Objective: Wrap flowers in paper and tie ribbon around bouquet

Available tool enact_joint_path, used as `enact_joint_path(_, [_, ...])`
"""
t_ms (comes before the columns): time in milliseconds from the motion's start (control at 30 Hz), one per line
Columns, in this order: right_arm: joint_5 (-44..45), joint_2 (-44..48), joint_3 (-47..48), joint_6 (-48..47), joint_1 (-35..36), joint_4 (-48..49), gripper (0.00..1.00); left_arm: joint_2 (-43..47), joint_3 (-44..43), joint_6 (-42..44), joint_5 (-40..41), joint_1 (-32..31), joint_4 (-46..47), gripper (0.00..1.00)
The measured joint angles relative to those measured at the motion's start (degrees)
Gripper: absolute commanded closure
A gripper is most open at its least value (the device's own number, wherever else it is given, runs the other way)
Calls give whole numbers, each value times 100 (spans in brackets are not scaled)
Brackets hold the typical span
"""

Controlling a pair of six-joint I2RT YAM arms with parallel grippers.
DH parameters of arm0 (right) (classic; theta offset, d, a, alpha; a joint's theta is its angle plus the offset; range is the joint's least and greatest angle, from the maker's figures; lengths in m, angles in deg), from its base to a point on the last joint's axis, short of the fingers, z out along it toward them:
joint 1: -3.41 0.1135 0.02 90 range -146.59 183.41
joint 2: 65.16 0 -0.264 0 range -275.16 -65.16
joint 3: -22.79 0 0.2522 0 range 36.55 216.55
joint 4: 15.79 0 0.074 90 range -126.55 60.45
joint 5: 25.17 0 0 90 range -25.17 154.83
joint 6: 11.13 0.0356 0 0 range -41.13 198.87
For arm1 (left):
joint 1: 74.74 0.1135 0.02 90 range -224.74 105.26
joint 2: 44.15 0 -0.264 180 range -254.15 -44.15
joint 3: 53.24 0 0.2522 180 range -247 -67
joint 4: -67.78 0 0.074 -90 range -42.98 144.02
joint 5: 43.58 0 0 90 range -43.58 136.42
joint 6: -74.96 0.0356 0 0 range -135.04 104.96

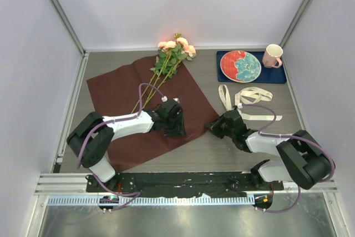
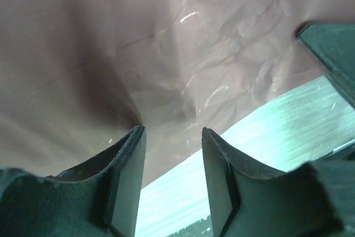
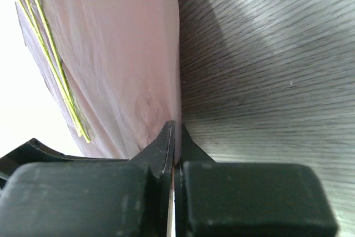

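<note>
The dark red paper (image 1: 116, 90) lies flat on the table. The flowers (image 1: 176, 48), peach-pink roses, rest at its far edge with their thin green stems (image 1: 152, 84) running diagonally across the sheet. My left gripper (image 1: 176, 127) hovers over the paper's near right edge. In the left wrist view it (image 2: 173, 137) stands open, with nothing between the fingers and the paper (image 2: 111, 43) just beyond them. My right gripper (image 1: 213, 127) sits at the paper's right corner. The right wrist view shows it (image 3: 176, 129) shut on the paper's edge (image 3: 122, 54), stems (image 3: 50, 59) beyond. The cream ribbon (image 1: 247, 97) lies looped to the right.
A red and teal plate (image 1: 241, 66) rests on a dark blue mat (image 1: 277, 75) at the back right, with a pink mug (image 1: 272, 55) beside it. White walls enclose the table on three sides. A metal rail runs along the near edge.
</note>
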Motion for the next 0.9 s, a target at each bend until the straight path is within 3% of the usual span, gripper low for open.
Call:
enact_joint_path(233, [-70,330,166,-636,-120,-619,100,994,-4,258,-76,476,-774,50])
enact_joint_path(433, [-234,306,264,-1012,-291,-841,100,1740,-138,697,-61,2354,-1388,59])
enact_joint_path(600, [-278,411,269,-1220,-385,-1060,100,1572,-352,1169,251,3324,-1888,76])
enact_joint_path(900, [-382,442,367,-1451,-413,-1172,100,162,-531,1552,855,3838,-2068,90])
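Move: The flower stems' lower part, where my left hand is headed, lies about 23 cm to its left, 9 cm farther out and a centimetre or so below. The paper's right corner is some 16 cm right of my left hand and 4 cm ahead; the flower heads are about 42 cm ahead, 2 cm right. My right hand already has that corner in its fingertips; the stems are roughly 37 cm left of it and 5 cm ahead, the ribbon pile 21 cm right and 12 cm ahead. I lift my left hand about 8 cm off the paper and swing it left in an arc, some 24 cm and slightly forward, over to the stems, then sink it back to its starting height while it turns about 30 degrees counter-clockwise and its fingers nearly close just at the stems. My right hand keeps its pinch on the paper's corner, easing it about 2 cm right as it rolls a little. ##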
